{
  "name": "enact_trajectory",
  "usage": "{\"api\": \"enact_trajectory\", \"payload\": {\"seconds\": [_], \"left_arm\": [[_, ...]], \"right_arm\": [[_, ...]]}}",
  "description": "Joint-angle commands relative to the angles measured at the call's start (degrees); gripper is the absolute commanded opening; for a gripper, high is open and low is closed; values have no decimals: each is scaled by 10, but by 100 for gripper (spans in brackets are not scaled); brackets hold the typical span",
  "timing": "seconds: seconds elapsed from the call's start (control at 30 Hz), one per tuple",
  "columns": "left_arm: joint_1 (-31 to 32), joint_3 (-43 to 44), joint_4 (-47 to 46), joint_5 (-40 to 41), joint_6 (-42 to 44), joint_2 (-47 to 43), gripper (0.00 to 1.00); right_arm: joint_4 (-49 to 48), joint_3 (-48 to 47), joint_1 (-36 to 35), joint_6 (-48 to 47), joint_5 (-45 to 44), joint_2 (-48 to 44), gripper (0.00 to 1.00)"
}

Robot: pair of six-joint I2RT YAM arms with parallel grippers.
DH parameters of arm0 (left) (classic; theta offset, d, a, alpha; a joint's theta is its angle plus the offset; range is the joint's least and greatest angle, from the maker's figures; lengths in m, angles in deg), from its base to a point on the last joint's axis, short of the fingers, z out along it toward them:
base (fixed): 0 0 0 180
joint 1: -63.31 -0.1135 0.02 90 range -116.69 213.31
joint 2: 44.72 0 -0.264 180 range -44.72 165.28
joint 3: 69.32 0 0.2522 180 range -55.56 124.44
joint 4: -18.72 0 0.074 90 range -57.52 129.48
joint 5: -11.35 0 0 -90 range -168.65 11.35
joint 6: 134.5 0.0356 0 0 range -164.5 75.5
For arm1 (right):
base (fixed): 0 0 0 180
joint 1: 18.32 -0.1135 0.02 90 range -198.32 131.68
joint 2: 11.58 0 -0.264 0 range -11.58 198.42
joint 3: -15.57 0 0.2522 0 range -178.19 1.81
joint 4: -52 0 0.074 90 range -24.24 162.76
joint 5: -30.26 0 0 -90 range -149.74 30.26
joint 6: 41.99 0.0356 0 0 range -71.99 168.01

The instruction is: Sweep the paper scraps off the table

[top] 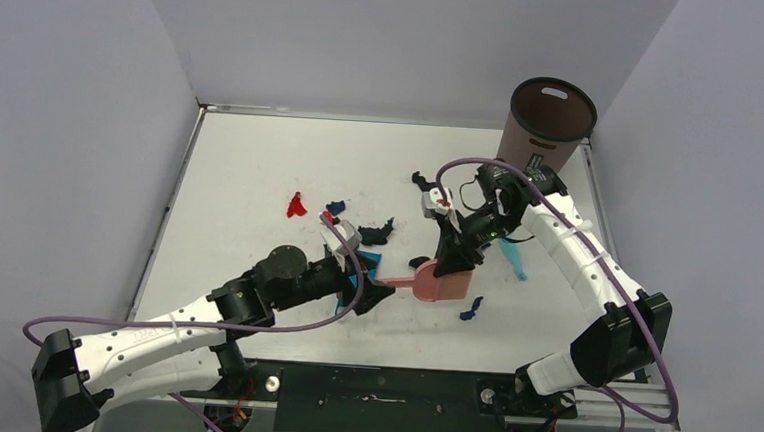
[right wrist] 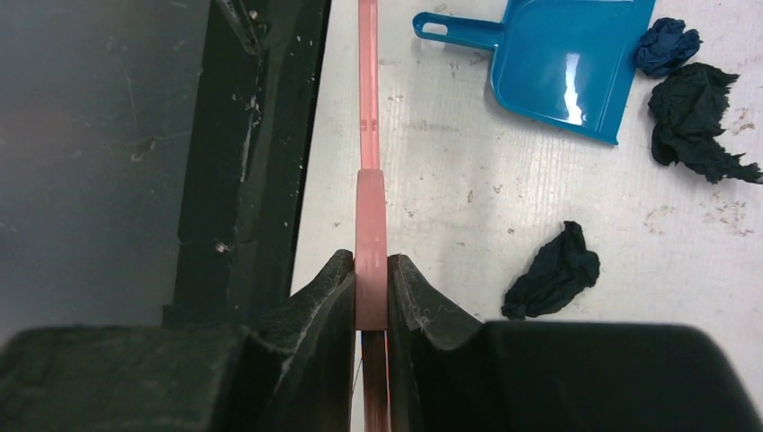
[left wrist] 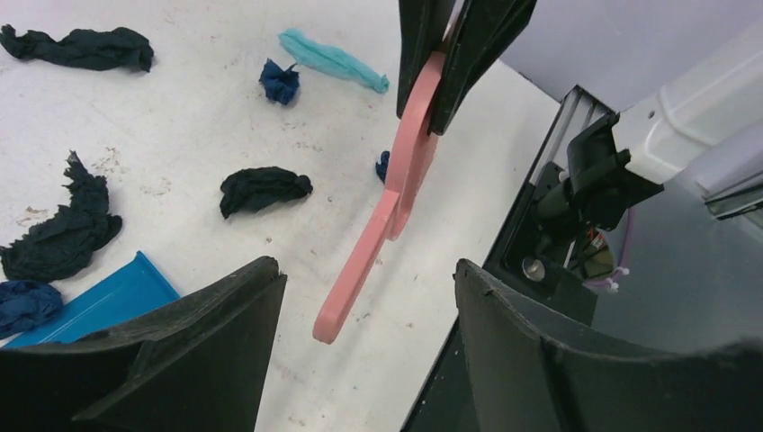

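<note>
My right gripper is shut on the pink hand brush and holds it over the table. In the right wrist view the jaws clamp the brush edge-on. My left gripper is open and empty. In its wrist view the brush handle hangs between the fingers without touching them. Paper scraps lie around: red, dark blue, black, black, a light-blue strip, dark blue.
A blue dustpan lies flat on the table beside my left gripper; a corner of it shows in the left wrist view. A brown bin stands at the far right corner. The table's front edge and black rail run close by.
</note>
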Motion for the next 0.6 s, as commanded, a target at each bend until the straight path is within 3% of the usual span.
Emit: {"api": "enact_trajectory", "payload": {"seconds": [0.0, 0.13, 0.47, 0.57], "left_arm": [[-24, -33, -126, -4, -86, -10, 67], [-55, -72, -188, -45, -139, -18, 64], [-82, -77, -232, -149, -159, 15, 30], [-81, -71, -235, -167, -158, 28, 27]], "right_arm": [[5, 11, 21, 12, 115, -12, 5], [4, 29, 24, 11, 169, -11, 5], [5, 34, 24, 30, 189, 13, 5], [5, 35, 24, 35, 187, 16, 5]]}}
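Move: The pink brush, head in the right gripper, has its handle's middle about 4 cm to the left hand's right and 1 cm ahead, roughly level. From the right hand that handle is some 9 cm left and 3 cm back. About 18 cm below the left hand lie the blue dustpan, roughly 17 cm ahead and 6 cm left, and the dark scrap, some 18 cm ahead and 10 cm right. Ease the open left gripper about 1.5 cm forward and slightly down, then draw it back almost as far, rolling the wrist some 15 degrees to lift its fingertips level, and narrow its fingers around the handle's end. Keep the right grip on the brush head; carry it roughly 2 cm up, left and back, tilting the handle up into the left fingers. ##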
